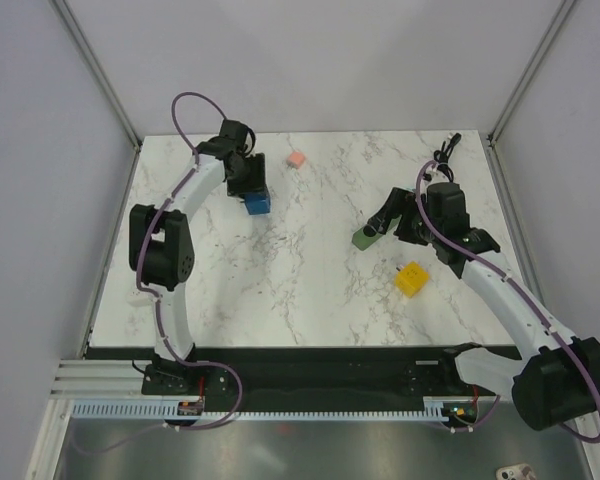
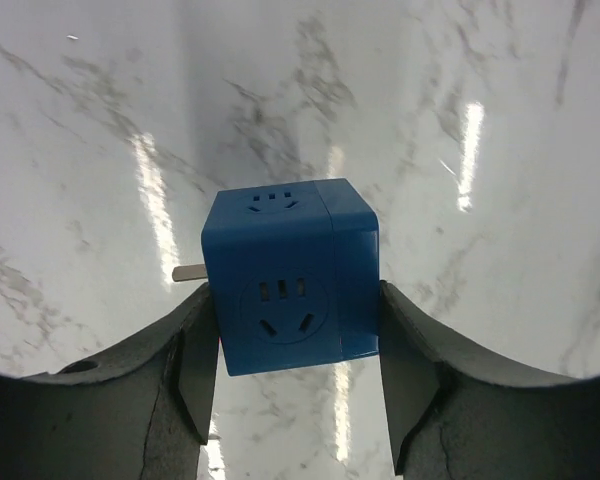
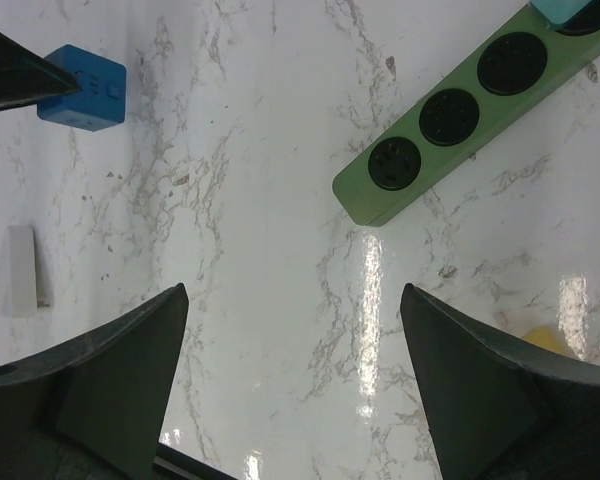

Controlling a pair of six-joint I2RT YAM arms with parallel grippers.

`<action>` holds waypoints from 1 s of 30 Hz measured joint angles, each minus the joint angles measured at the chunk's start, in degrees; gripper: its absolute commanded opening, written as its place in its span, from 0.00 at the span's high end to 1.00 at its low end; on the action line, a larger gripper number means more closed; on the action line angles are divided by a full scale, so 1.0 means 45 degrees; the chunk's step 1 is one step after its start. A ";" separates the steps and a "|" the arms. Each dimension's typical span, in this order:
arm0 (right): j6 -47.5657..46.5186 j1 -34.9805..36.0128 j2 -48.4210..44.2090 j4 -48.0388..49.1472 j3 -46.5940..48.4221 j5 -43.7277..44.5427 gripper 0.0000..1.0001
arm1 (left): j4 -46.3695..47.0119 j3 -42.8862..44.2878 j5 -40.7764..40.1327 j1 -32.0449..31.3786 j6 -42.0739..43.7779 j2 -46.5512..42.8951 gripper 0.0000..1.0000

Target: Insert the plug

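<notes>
The plug is a blue cube (image 2: 290, 290) with socket holes on two faces and a metal prong sticking out to its left. It sits between the fingers of my left gripper (image 2: 295, 300), whose pads press on both its sides. From above, the blue cube (image 1: 258, 205) is at the back left of the marble table, just under the left gripper (image 1: 250, 188). A green power strip (image 3: 450, 120) with round sockets lies ahead of my right gripper (image 3: 292, 295), which stands wide open over bare marble. The strip's end (image 1: 365, 238) shows near the right gripper (image 1: 395, 218).
A yellow cube (image 1: 412, 279) lies near the right arm. A small pink block (image 1: 297, 159) sits at the back, a black cable (image 1: 445, 150) at the back right corner. A teal piece (image 3: 570, 10) sits on the strip's far end. A pale block (image 3: 18, 272) lies left.
</notes>
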 measured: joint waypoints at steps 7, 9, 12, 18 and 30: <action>0.0525 0.0000 -0.0937 -0.0083 -0.0486 -0.0423 0.04 | 0.0884 -0.2443 0.2103 -0.1263 -0.0539 -0.2982 0.98; 0.0690 0.0000 -0.1005 -0.0083 -0.0539 -0.0568 0.05 | 0.1239 -0.3167 0.2696 -0.1433 -0.0903 -0.3614 0.98; 0.0957 0.0000 -0.0991 -0.0102 -0.0568 -0.0831 0.05 | 0.1875 -0.4163 0.3138 -0.1744 -0.1316 -0.4163 0.98; 0.1345 0.0000 -0.1209 -0.0087 -0.0821 -0.1127 0.04 | 0.2191 -0.5629 0.2977 -0.2535 -0.1559 -0.4561 0.98; 0.1409 0.0238 -0.1443 0.0835 -0.1316 -0.1880 0.05 | 0.1642 -0.6067 0.1239 -0.3211 -0.2832 -0.5867 0.98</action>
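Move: The left hand already holds the blue plug; the green power strip's middle lies about 34 cm to its right, 4 cm back and 5 cm lower. The yellow plug is some 40 cm right and 21 cm back, the pink block about 11 cm right and 15 cm ahead. From the open right hand, the blue plug is roughly 33 cm left, 11 cm ahead and 8 cm lower; the strip's middle is 7 cm ahead, 1 cm right, 13 cm below. Left hand carries the blue plug some 17 cm back-right towards the open right hand, which eases about 4 cm back-left. ##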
